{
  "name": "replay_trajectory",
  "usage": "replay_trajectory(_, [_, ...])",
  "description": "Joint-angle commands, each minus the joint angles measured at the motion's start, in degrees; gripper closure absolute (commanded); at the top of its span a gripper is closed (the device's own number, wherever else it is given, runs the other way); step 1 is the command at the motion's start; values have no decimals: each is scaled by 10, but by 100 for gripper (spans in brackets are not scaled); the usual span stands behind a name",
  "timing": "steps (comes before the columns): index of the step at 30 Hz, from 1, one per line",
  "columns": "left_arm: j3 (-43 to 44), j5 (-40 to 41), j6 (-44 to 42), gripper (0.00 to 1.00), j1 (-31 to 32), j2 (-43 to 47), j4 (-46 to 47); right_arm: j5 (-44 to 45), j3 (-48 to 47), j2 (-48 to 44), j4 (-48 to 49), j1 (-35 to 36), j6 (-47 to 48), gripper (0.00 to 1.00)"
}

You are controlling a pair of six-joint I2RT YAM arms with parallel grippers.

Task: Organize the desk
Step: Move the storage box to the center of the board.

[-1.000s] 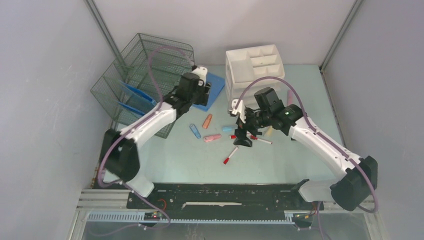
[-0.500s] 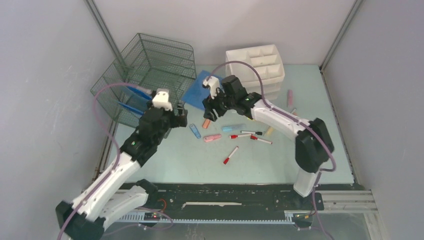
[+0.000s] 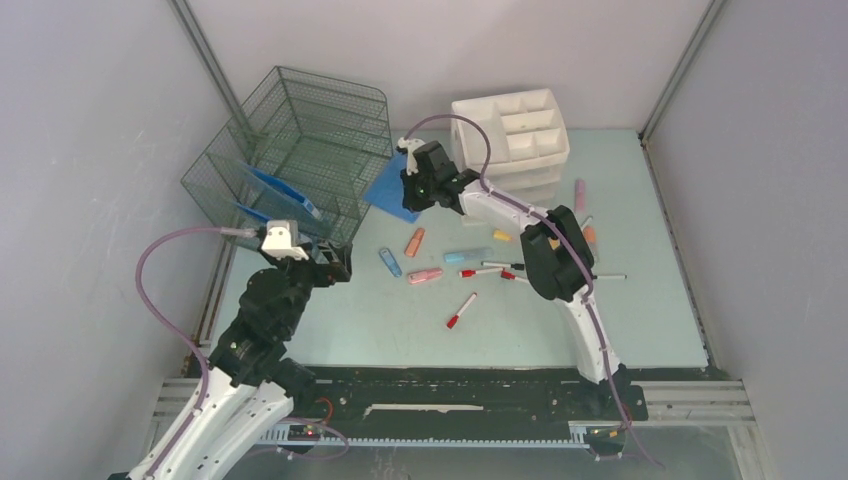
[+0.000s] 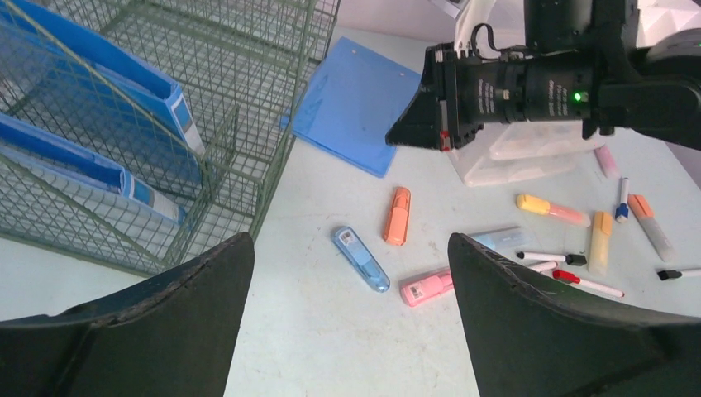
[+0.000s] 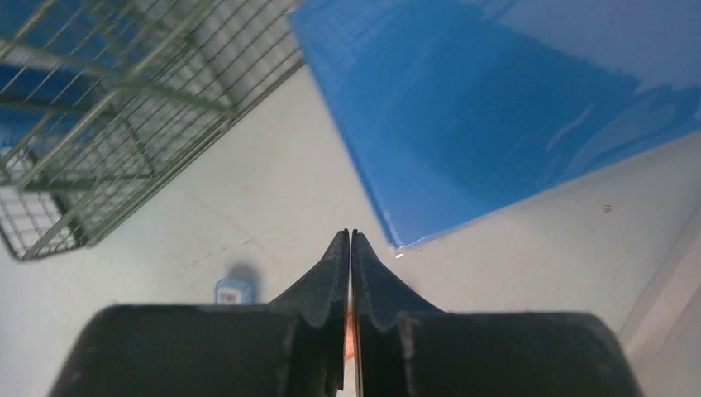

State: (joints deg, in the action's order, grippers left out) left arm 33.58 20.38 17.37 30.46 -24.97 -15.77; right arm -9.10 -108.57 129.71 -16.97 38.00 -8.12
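Note:
The desk (image 3: 370, 325) is a pale mint-green top strewn with stationery. A blue folder (image 3: 392, 185) lies flat beside the green wire rack (image 3: 300, 140). My right gripper (image 3: 412, 196) hovers over the folder's near corner (image 5: 397, 240), its jaws pressed together with nothing between them (image 5: 348, 237). My left gripper (image 3: 336, 262) stands open and empty at the near left, above bare desk (image 4: 351, 248). Just beyond it lie a blue highlighter (image 4: 360, 258), an orange one (image 4: 398, 216) and a pink one (image 4: 426, 287).
A white compartment organizer (image 3: 510, 135) stands at the back. Several markers and highlighters (image 3: 500, 268) lie scattered right of centre, and a red-capped marker (image 3: 460, 311) lies nearer. Blue folders (image 4: 99, 116) stand in the wire rack. Grey walls close in both sides.
My left arm pulled back from the blue folder toward the near left and its jaws opened wider. My right gripper moved from the markers to the folder's corner and shut.

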Motion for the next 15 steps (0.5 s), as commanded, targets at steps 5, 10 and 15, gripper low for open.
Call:
replay_trajectory(5, [-8,-1,27,5,-1,16,-14,11,-105,78,-33,-63,-117,79])
replay_trajectory(10, [-10,0,31,5,-1,14,-13,10,-114,97,-35,-86,-146,65])
replay_trajectory(15, [-12,-2,35,5,-1,11,-12,13,-116,108,-36,-112,-157,57])
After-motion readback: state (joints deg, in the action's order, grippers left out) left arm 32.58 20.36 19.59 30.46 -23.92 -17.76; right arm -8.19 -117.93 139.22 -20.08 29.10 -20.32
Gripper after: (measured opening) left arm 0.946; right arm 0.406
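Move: The storage box's middle stands about 24 cm to the right of the right hand and 13 cm ahead, at roughly its height. The blue folder lies about 13 cm ahead and 1 cm left of this hand, 9 cm down. The orange marker is some 3 cm back and 1 cm right, also 9 cm down. From the left hand, the storage box is about 35 cm ahead, 39 cm right and 14 cm lower. Drive the right gripper forward about 7 cm and right some 6 cm along the blue folder's right part, sinking nearly 4 cm and easing off at the end. Shove the storage box along with the gripper's rear and wrist, which bear on its near left side. Meanwhile, turn the hand about 15 degrees clockwise, tip it slightly down, and open the nearly shut fingers to under half. ##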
